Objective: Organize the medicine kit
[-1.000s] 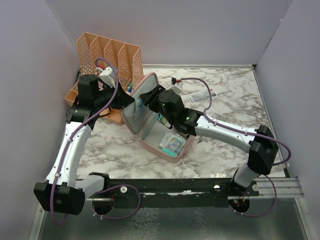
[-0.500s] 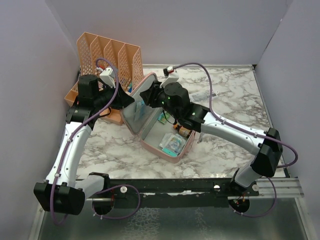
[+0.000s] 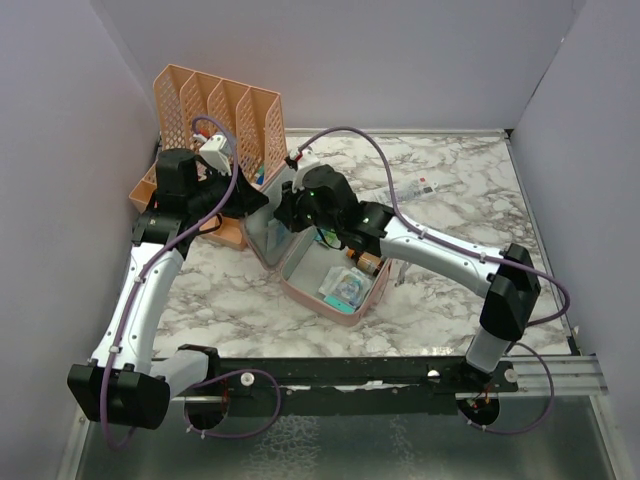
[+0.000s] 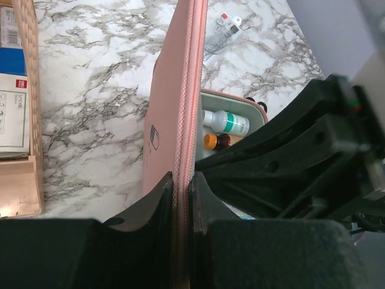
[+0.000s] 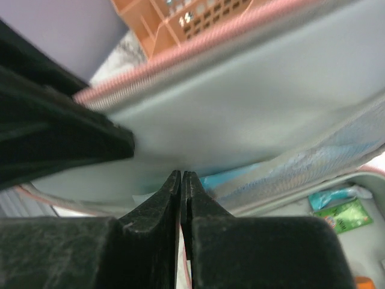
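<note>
The pink medicine kit [image 3: 357,309] lies open on the marble table with its lid [image 4: 163,108] held upright. My left gripper [image 4: 182,178] is shut on the lid's zip edge, and in the top view it [image 3: 250,200] is partway along the lid's left edge. My right gripper [image 5: 181,173] is shut with nothing visible between the tips, which nearly touch the pale grey-green lining [image 5: 252,102] just above the mesh pocket [image 5: 337,150]. A teal packet [image 5: 231,176] sits behind that mesh. In the base are a white bottle with a green label [image 4: 231,122], an orange-capped bottle [image 4: 210,141] and teal packets [image 3: 343,288].
The orange perforated file rack [image 3: 215,110] stands at the back left behind the lid, with boxes [image 4: 12,90] in it. A white tube [image 3: 410,190] lies on the table behind the kit. Purple walls close in on the left, back and right.
My right arm swung left, in toward the inside of the lid, and its jaws went from open to shut. The left gripper kept its hold on the lid.
</note>
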### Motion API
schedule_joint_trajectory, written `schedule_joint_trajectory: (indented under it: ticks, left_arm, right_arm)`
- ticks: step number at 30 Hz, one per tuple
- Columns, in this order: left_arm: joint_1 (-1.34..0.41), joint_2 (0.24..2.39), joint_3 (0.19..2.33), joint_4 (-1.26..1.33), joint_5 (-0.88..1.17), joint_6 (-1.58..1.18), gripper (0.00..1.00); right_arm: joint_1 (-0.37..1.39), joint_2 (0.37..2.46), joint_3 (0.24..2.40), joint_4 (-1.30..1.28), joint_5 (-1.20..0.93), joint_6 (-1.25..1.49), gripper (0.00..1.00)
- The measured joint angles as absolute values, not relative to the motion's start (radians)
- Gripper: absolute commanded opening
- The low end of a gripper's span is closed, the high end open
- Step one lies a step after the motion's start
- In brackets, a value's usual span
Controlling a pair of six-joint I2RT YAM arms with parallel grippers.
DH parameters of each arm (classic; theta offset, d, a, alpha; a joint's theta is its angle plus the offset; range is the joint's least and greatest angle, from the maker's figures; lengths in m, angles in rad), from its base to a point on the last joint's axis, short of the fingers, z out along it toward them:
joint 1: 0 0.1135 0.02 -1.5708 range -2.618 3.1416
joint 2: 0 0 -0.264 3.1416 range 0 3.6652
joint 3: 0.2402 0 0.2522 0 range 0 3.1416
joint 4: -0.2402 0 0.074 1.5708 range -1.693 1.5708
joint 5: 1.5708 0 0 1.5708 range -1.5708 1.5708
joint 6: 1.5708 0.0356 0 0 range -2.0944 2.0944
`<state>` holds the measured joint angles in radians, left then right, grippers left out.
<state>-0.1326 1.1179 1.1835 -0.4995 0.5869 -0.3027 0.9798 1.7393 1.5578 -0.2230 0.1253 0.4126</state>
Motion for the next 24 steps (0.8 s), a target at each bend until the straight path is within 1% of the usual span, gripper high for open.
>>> schedule_joint_trajectory:
  ticks: [3, 6, 9, 15, 17, 21, 22, 24]
  left_arm:
    - [-0.133, 1.118, 1.184, -0.500, 0.587, -0.303, 0.00]
    - [-0.133, 1.119, 1.184, -0.503, 0.587, -0.303, 0.00]
    - [-0.133, 1.120, 1.184, -0.502, 0.587, -0.303, 0.00]
    - [-0.133, 1.120, 1.184, -0.501, 0.586, -0.298, 0.00]
    - [-0.133, 1.120, 1.184, -0.501, 0.586, -0.296, 0.00]
    - [-0.133, 1.120, 1.184, -0.501, 0.587, -0.292, 0.00]
    - [-0.133, 1.120, 1.184, -0.500, 0.587, -0.291, 0.00]
    - [-0.133, 1.120, 1.183, -0.498, 0.587, -0.287, 0.00]
  right_arm:
    - [0.980, 1.737, 1.517, -0.236, 0.075, 0.395, 0.08]
    - [0.978, 1.731, 1.496, -0.241, 0.038, 0.379, 0.13]
    - [0.975, 1.713, 1.493, -0.245, 0.025, 0.379, 0.25]
    - [0.975, 1.633, 1.464, -0.247, 0.073, 0.465, 0.42]
    - [0.975, 1.617, 1.463, -0.247, 0.113, 0.510, 0.45]
    - [0.975, 1.609, 1.453, -0.258, 0.192, 0.606, 0.46]
    - [0.975, 1.611, 1.449, -0.271, 0.218, 0.632, 0.45]
    - [0.975, 1.621, 1.451, -0.293, 0.261, 0.668, 0.37]
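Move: The blue packet, mostly down in the lid's mesh pocket, lies about 4 cm below the right fingertips, some 2 cm back and 1 cm to their left. From that hand, the green packet in the case is about 10 cm to the right, 3 cm ahead and 13 cm down; the brown bottle is some 20 cm right, 3 cm back and 12 cm down. From the left hand, the blue packet is about 4 cm right, 3 cm back and 9 cm down. Down and a little back, the right hand dips about 3 cm with nearly shut fingertips at the blue packet in the mesh pocket. It then rises back out, opening its fingers to nearly half, and draws some 4 cm to the right, away from the packet, turning a little clockwise. The left hand stays still, keeping its pinch on the lid's rim. ##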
